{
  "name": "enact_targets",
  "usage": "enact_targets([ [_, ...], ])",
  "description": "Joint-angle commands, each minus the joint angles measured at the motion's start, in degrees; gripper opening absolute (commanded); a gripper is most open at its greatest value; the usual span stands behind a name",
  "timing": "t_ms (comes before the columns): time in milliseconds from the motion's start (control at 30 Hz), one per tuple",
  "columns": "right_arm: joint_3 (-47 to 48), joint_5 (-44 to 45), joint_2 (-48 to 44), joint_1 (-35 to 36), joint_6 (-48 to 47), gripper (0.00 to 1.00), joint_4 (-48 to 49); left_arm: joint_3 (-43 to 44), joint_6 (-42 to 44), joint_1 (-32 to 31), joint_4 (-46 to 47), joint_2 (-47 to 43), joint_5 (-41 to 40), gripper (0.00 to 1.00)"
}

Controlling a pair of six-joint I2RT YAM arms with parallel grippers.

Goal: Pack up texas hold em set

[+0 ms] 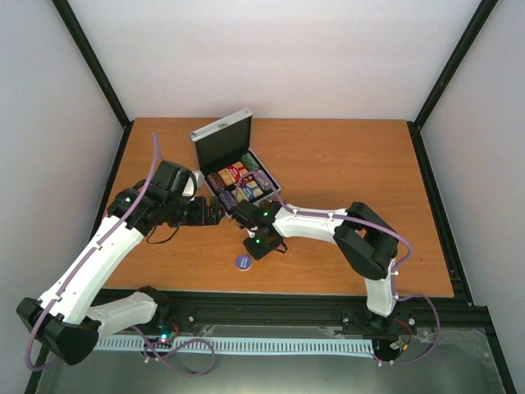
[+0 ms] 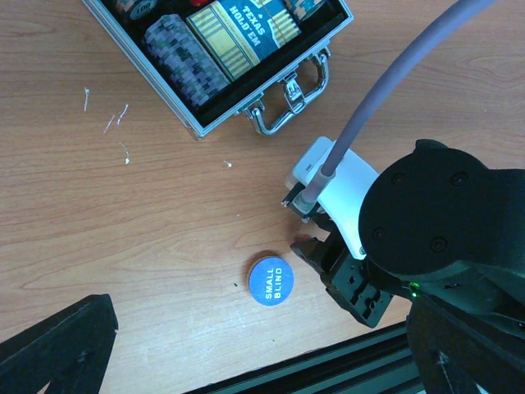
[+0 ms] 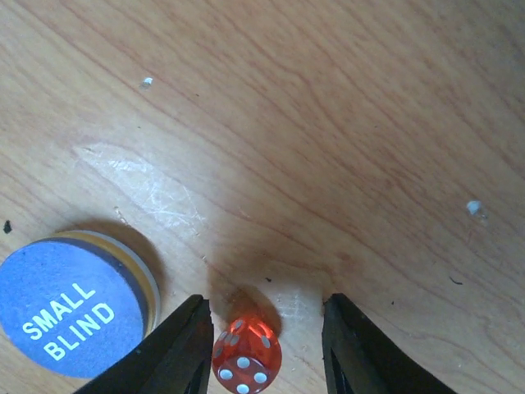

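Note:
The silver case [image 1: 215,135] lies open at the table's back centre, holding a red card box [image 1: 235,173], a blue-yellow card box [image 2: 246,33] and grey chip stacks [image 2: 184,61]. A blue disc [image 3: 70,316] marked SMALL BLIND lies on the wood near the front edge [image 1: 243,262]. Just right of it sits a red die [image 3: 246,355]. My right gripper [image 3: 267,345] is down at the table with the die between its jaws. The left finger touches the die, and a gap remains at the right finger. My left gripper [image 1: 213,212] hovers wide open beside the case, holding nothing.
The case's handle [image 2: 291,90] faces the near side. The right arm's wrist and cable [image 2: 344,189] fill the right of the left wrist view. A black rail [image 1: 271,308] runs along the table's front edge.

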Motion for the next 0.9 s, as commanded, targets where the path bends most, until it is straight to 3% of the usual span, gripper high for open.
enact_targets([
  [0,-0.69,0.00,0.71,0.55,0.01,0.39,0.10,0.45,0.49,0.37,1.28,0.04,0.48,1.00],
  [367,-3.38,0.38,-0.26,0.96,0.85,0.39,0.28,0.45,0.05,0.37,1.11,-0.14,0.45,1.00],
  [467,-3.47,0.78,-0.20,0.95,1.02,0.17,0.00,0.54,-0.09,0.37,0.97,-0.19,0.38,1.00],
  [533,-3.32,1.19,-0.42,0.95,1.20,0.09,-0.26,0.51,-0.12,0.37,0.88,-0.39,0.27,1.00],
  [867,7.02,7.70,-0.17,0.13,-0.76,0.05,-4.16,0.63,0.02,0.37,0.76,-0.72,0.10,1.00],
])
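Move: The last red die lies about 1 cm below the right hand and 1 cm back, almost between its half-open fingers. The small blind button is about 4 cm to the hand's left and 3 cm back, and the middle of the open case's tray some 20 cm ahead and 4 cm left. From the idle left hand the die is roughly 13 cm to the right, 2 cm back and 20 cm below. The last red die is pinched between the right hand's pads, which close on it after the hand has settled about half a centimetre down and slightly back and right. Keeping that grip, the right hand then rises about 1 cm from its lowest point, drifting slightly forward and right, away from the small blind button. ##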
